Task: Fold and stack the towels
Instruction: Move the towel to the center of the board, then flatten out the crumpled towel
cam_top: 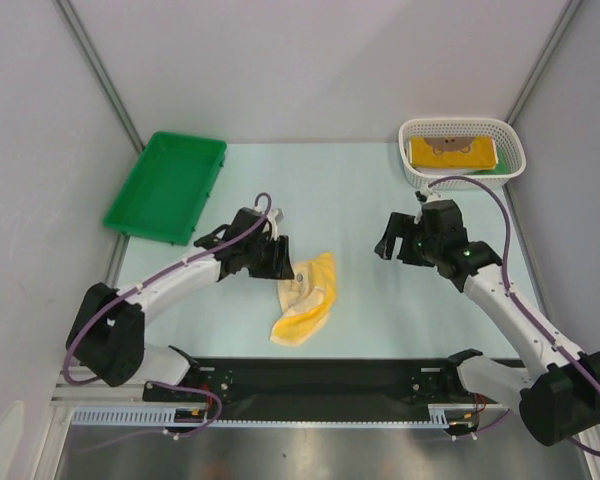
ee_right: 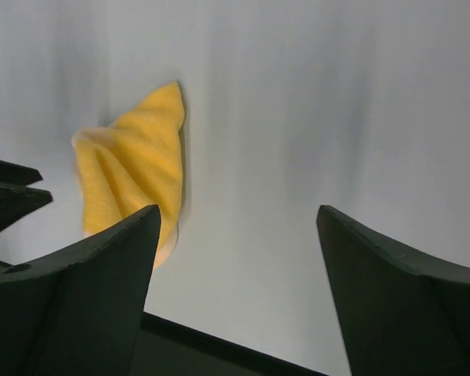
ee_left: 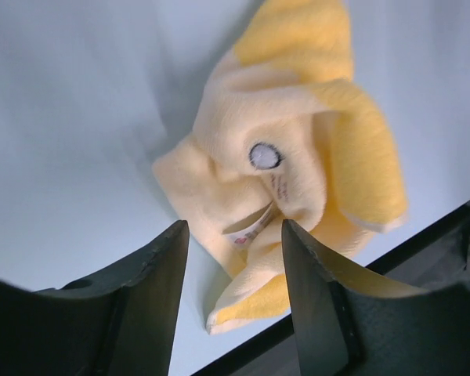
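Note:
A crumpled yellow towel (cam_top: 308, 298) lies on the table in front of the left arm; its paler underside and a small label show in the left wrist view (ee_left: 282, 141). My left gripper (cam_top: 286, 268) hovers just left of the towel, open (ee_left: 233, 231), its fingers (ee_left: 160, 282) apart and not touching the cloth that lies below them. My right gripper (cam_top: 389, 246) hangs open and empty (ee_right: 236, 211) over bare table right of the towel (ee_right: 133, 168). A folded yellow towel (cam_top: 450, 152) with brown marks lies in the basket on a green towel (cam_top: 486, 168).
The white mesh basket (cam_top: 515, 150) stands at the back right. A green plastic tray (cam_top: 165, 185) sits at the back left. A black strip (cam_top: 320, 375) runs along the near table edge, close to the crumpled towel's lower end.

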### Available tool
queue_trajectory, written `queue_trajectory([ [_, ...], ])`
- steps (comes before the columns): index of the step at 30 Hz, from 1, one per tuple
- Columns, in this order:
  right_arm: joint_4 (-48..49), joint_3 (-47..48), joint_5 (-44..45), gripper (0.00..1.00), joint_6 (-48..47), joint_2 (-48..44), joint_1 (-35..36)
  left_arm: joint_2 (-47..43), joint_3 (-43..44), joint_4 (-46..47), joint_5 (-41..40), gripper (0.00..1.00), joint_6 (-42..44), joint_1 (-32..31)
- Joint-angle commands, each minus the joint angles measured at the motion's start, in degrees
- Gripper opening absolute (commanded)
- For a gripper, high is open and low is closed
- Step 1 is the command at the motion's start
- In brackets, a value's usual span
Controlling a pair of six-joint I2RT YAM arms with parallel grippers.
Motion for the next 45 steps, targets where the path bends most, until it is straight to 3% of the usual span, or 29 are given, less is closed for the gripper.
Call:
queue_trajectory([
  [1, 6.5, -3.9, -4.7, 0.83, 2.4, 1.7, 1.6, -5.3, 4.3, 0.3, -4.0, 0.57, 0.4, 0.2],
  [4, 12.6, -5.4, -11.7, 0.66, 0.5, 5.2, 7.2, -6.8, 3.6, -0.1, -4.3, 0.58, 1.2, 0.2],
  [7, 13.9, -2.5, -10.2, 0.49, -1.6, 10.9, 13.2, -7.7, -0.4, 1.2, -7.4, 0.58, -1.1, 0.4],
  [8, 14.1, -1.7, -9.6, 0.47, -1.4, 12.2, 14.4, -7.8, -1.4, 1.7, -7.4, 0.57, -1.8, 0.5],
  [12, 13.5, 3.0, -4.4, 0.45, 0.8, 18.9, 19.4, -7.7, -6.2, 6.4, -2.8, 0.56, -4.6, 1.9],
  [18, 18.0, 1.4, -1.1, 0.65, 6.4, 20.5, 26.3, -4.4, -10.3, 13.7, 1.1, 0.54, -6.5, 2.1],
  [22, 19.2, 1.5, -1.4, 0.65, 6.3, 22.0, 27.4, 0.7, -10.8, 16.4, 2.2, 0.53, -7.0, 2.2],
  [26, 18.5, 2.0, 0.9, 0.59, 4.3, 22.8, 27.2, 3.4, -10.7, 18.1, 2.1, 0.49, -7.8, 2.1],
  [27, 17.2, 2.4, 1.5, 0.56, 3.8, 23.1, 26.4, 3.8, -10.5, 18.2, 2.1, 0.39, -7.9, 2.2],
  [29, 16.5, 3.1, 1.6, 0.4, 3.1, 23.0, 25.0, 4.8, -9.6, 18.1, 2.3, 0.21, -8.0, 2.2],
  [30, 16.0, 3.2, 1.6, 0.3, 2.8, 22.6, 23.3, 4.8, -8.9, 17.8, 2.5, 0.05, -7.9, 2.3],
  [31, 15.5, 3.9, 1.9, 0.12, 1.7, 22.1, 22.1, 4.8, -8.1, 15.7, 2.8, 0.0, -7.2, 2.5],
  [33, 11.5, 5.6, 2.9, 0.0, 0.4, 20.0, 18.2, 3.2, -2.9, 12.0, 2.7, 0.0, -5.5, 3.4],
  [36, 3.3, 9.9, 7.8, 0.0, -1.6, 15.8, 14.2, -1.5, 6.9, 2.0, -2.4, 0.0, -1.0, 3.6],
  [40, -4.6, 8.4, 12.3, 0.0, -1.8, 9.0, 8.0, -4.5, 15.1, -4.3, -1.1, 0.0, 3.5, 3.5],
  [45, -8.2, -3.6, 11.5, 0.0, 2.8, -0.2, 2.8, -6.0, 9.2, -1.0, 5.4, 0.0, 1.7, 2.1],
])
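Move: The crumpled yellow towel's middle lies about 5 cm to the right of my left hand, 5 cm back towards me and some 5 cm below. The empty green bin stands roughly 20 cm ahead and 26 cm left of that hand. From my right hand the towel is some 16 cm to the left, 9 cm back and 13 cm lower. The white basket is about 24 cm ahead and 18 cm right of my right hand. My right hand sweeps some 17 cm left and sinks towards the towel, turning counter-clockwise, while my left bobs up and settles about 5 cm below its start. Both close on the towel, about 7 cm apart; then my left lifts it steeply, about 18 cm, and slightly forward, as my right swings back right, rising and turning clockwise, drawing the held edge out. ##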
